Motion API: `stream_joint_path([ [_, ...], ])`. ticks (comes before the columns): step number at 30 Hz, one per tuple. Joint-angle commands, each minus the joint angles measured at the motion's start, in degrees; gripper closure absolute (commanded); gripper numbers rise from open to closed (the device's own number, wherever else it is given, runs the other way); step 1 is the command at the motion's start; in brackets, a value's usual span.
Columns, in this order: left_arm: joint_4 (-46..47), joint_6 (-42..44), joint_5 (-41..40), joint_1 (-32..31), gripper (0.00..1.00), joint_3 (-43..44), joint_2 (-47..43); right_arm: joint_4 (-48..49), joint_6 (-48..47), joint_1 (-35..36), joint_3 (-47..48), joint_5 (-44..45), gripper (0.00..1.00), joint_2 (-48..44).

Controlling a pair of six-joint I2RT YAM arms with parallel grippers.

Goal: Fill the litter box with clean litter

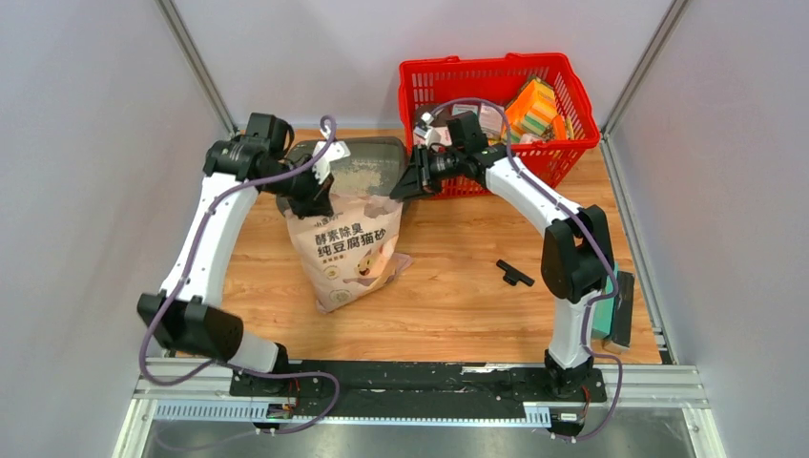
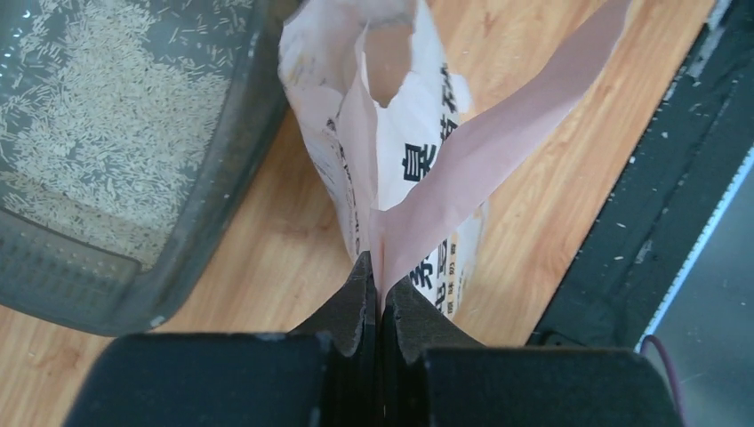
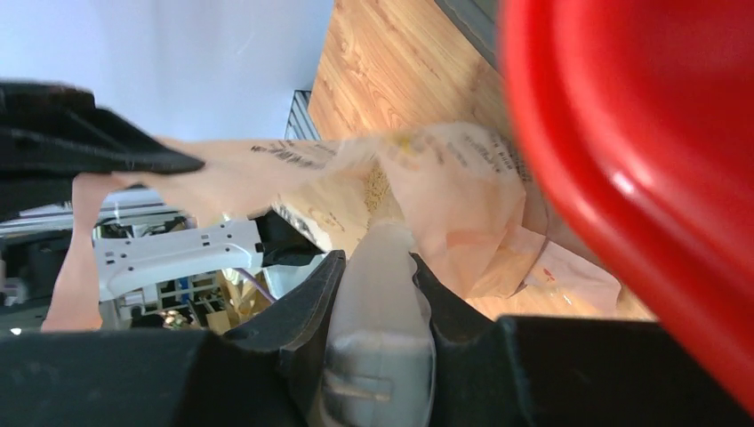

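Note:
The dark grey litter box [image 1: 383, 146] sits at the back of the table, and pale clean litter [image 1: 358, 179] covers part of its floor. In the left wrist view its wall [image 2: 200, 236] and the granules [image 2: 107, 133] fill the left side. The pinkish-cream litter bag [image 1: 348, 250] stands just in front of it, mouth open. My left gripper [image 1: 318, 200] [image 2: 378, 267] is shut on the bag's [image 2: 418, 151] top flap. My right gripper [image 1: 401, 186] [image 3: 378, 253], beside the box's right end, is shut on the pale handle of a translucent pink scoop [image 3: 453, 196].
A red mesh basket [image 1: 577, 143] with several packages [image 1: 534, 105] stands at the back right, close to my right wrist; its rim [image 3: 622, 133] fills the right of that view. A small black part [image 1: 515, 277] lies mid-right. A green and black item [image 1: 612, 305] lies at the right edge.

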Motion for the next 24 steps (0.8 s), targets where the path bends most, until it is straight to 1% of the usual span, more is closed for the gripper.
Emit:
stream_joint_path([
  [1,1.9,-1.8,2.2,0.1,1.00,-6.8,-12.1,-0.8,2.0,-6.7,3.5,-1.1,1.00,-3.6],
  [2,3.6,-2.0,1.7,0.1,1.00,-8.7,-16.5,-0.7,3.1,-8.3,3.8,-1.8,1.00,-4.2],
  [3,5.4,-1.8,1.6,0.2,1.00,-10.7,-18.8,-0.6,3.8,-9.1,3.8,-2.7,1.00,-4.4],
  [4,8.5,-1.7,1.6,0.1,1.00,-14.4,-20.9,0.6,4.9,-9.8,3.5,-4.7,1.00,-4.8],
  [5,10.3,-1.9,1.6,0.1,1.00,-16.2,-24.9,1.0,5.8,-10.8,3.1,-5.6,1.00,-5.3],
  [8,16.4,-2.6,1.2,0.1,1.00,-22.3,-31.2,2.9,8.2,-12.4,0.4,-8.5,1.00,-6.9],
  [11,21.1,-4.8,0.4,0.1,1.00,-26.3,-34.7,4.1,10.3,-12.9,-2.7,-10.0,1.00,-7.6],
  [12,21.7,-5.4,0.6,0.1,1.00,-26.8,-35.1,4.9,13.8,-13.0,-3.9,-10.2,1.00,-7.9],
  [13,22.5,-5.8,0.6,0.1,1.00,-27.1,-35.3,8.1,16.7,-13.1,-4.8,-11.0,1.00,-8.0],
  [15,23.0,-6.6,0.8,0.0,1.00,-27.2,-35.5,12.2,20.4,-13.6,-7.2,-12.0,1.00,-8.5],
  [18,22.6,-5.5,0.2,0.0,1.00,-27.2,-35.8,13.0,21.6,-13.7,-7.8,-13.3,1.00,-8.3],
  [20,22.1,-4.3,-1.1,-0.1,1.00,-27.0,-36.2,12.9,23.2,-14.4,-8.4,-12.7,1.00,-8.1],
  [24,20.1,-0.3,-3.4,-0.1,1.00,-26.4,-37.4,12.8,22.8,-15.1,-5.8,-12.5,1.00,-8.0],
])
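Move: The left hand already pinches the litter bag's rim; the bag's middle is some 4 cm back, 4 cm right and 14 cm below. From the right hand, which holds the clear scoop in the bag mouth, the bag's middle lies roughly 8 cm back, 9 cm left and 10 cm below. Counted from the right hand, the litter box is about 9 cm ahead, 10 cm left and 18 cm below, the red basket 17 cm ahead, 18 cm right and 10 cm below. Left pulls its pinched bag rim back 7 cm; right draws the scoop about 5 cm rightward and up. ##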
